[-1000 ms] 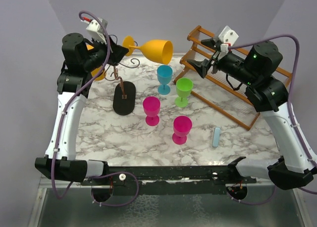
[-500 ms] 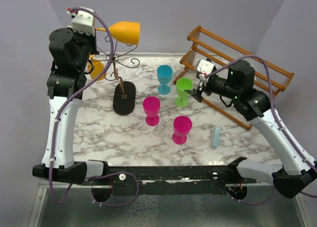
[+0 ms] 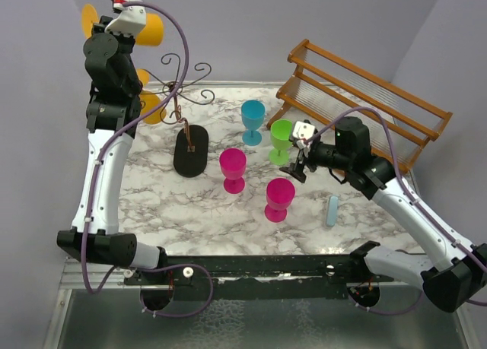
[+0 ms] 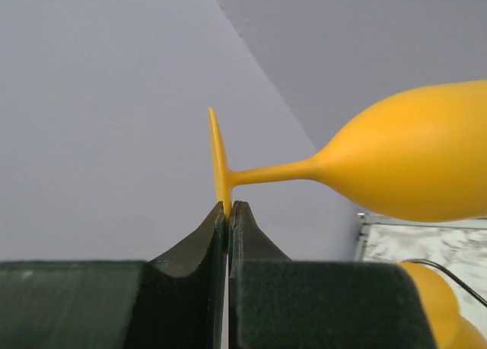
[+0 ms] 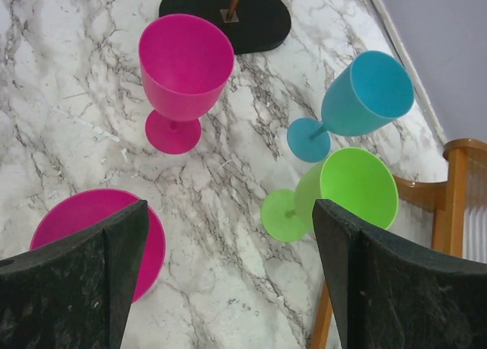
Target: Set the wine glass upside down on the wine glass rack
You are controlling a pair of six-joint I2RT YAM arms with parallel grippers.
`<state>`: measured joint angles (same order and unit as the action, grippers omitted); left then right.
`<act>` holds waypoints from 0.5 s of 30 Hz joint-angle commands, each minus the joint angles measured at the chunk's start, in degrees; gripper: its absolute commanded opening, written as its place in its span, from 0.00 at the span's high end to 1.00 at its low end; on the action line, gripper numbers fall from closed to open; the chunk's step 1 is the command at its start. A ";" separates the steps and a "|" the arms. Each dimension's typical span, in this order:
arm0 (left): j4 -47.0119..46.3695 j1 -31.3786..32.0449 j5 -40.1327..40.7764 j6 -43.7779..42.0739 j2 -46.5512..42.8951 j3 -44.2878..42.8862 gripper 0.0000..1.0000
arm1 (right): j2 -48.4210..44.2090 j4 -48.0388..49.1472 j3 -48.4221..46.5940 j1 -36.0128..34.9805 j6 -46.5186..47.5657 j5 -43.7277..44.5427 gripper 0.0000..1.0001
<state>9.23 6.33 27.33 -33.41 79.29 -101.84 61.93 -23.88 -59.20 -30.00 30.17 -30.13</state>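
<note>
An orange wine glass (image 3: 150,30) lies sideways in the air at the far left, high above the table. My left gripper (image 3: 94,34) is shut on the rim of its foot; in the left wrist view the gripper (image 4: 228,206) pinches the thin foot, and the bowl (image 4: 411,163) points right. The wine glass rack (image 3: 185,77), a dark wire tree on a black oval base (image 3: 190,150), stands below and to the right. Another orange glass (image 3: 153,108) hangs on it. My right gripper (image 3: 294,171) is open and empty over the table (image 5: 228,212), between a green glass (image 5: 346,189) and a pink glass (image 5: 91,227).
A second pink glass (image 3: 233,168), a blue glass (image 3: 253,119) and the green glass (image 3: 281,140) stand mid-table. A brown wooden slatted rack (image 3: 365,98) fills the back right. A small pale blue piece (image 3: 332,210) lies near the right arm. Grey walls close in behind.
My left arm has lifted the orange glass and swung it left, above the wire tree. My right arm has come down from the wooden rack toward the glasses, its jaws widening.
</note>
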 commanded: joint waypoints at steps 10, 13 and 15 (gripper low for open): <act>-15.69 -0.36 5.98 -23.99 11.49 -1.53 1.00 | -5.92 7.72 4.62 5.04 -3.99 -5.28 0.12; -14.44 -0.35 4.12 -27.80 13.69 -1.16 1.00 | -6.36 7.54 4.56 5.74 -4.03 -5.79 0.12; -12.08 -0.35 2.00 -29.24 14.58 -1.17 1.00 | -6.57 7.85 4.85 6.19 -4.30 -6.10 0.12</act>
<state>-3.36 6.22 32.34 -56.21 92.51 -101.84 56.45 -18.46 -54.98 -24.71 27.00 -33.85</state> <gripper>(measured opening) 0.020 0.876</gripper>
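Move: The left hand already pinches the orange glass by its foot, with the bowl off to the right. The scrolled top of the rack lies about 13 cm to its right, 3 cm ahead and 21 cm below; the rack's far scroll is about 13 cm ahead, 10 cm right and 20 cm below. The glass already hung has its middle some 4 cm ahead, 4 cm right and 29 cm below. From the right hand, the rack top lies about 32 cm left, 17 cm ahead and 7 cm higher. Keeping the glass foot pinched, the left hand swings forward about 7 cm, at first also slightly left, then sinks some 4 cm towards the rack's far scroll, rolling its left side up by roughly 20 degrees while the fingers tip a little down and turn a little counter-clockwise, to bring the bowl below the foot. The open, empty right hand dips slightly, then eases about 2 cm right and a little up over the table, touching nothing. ##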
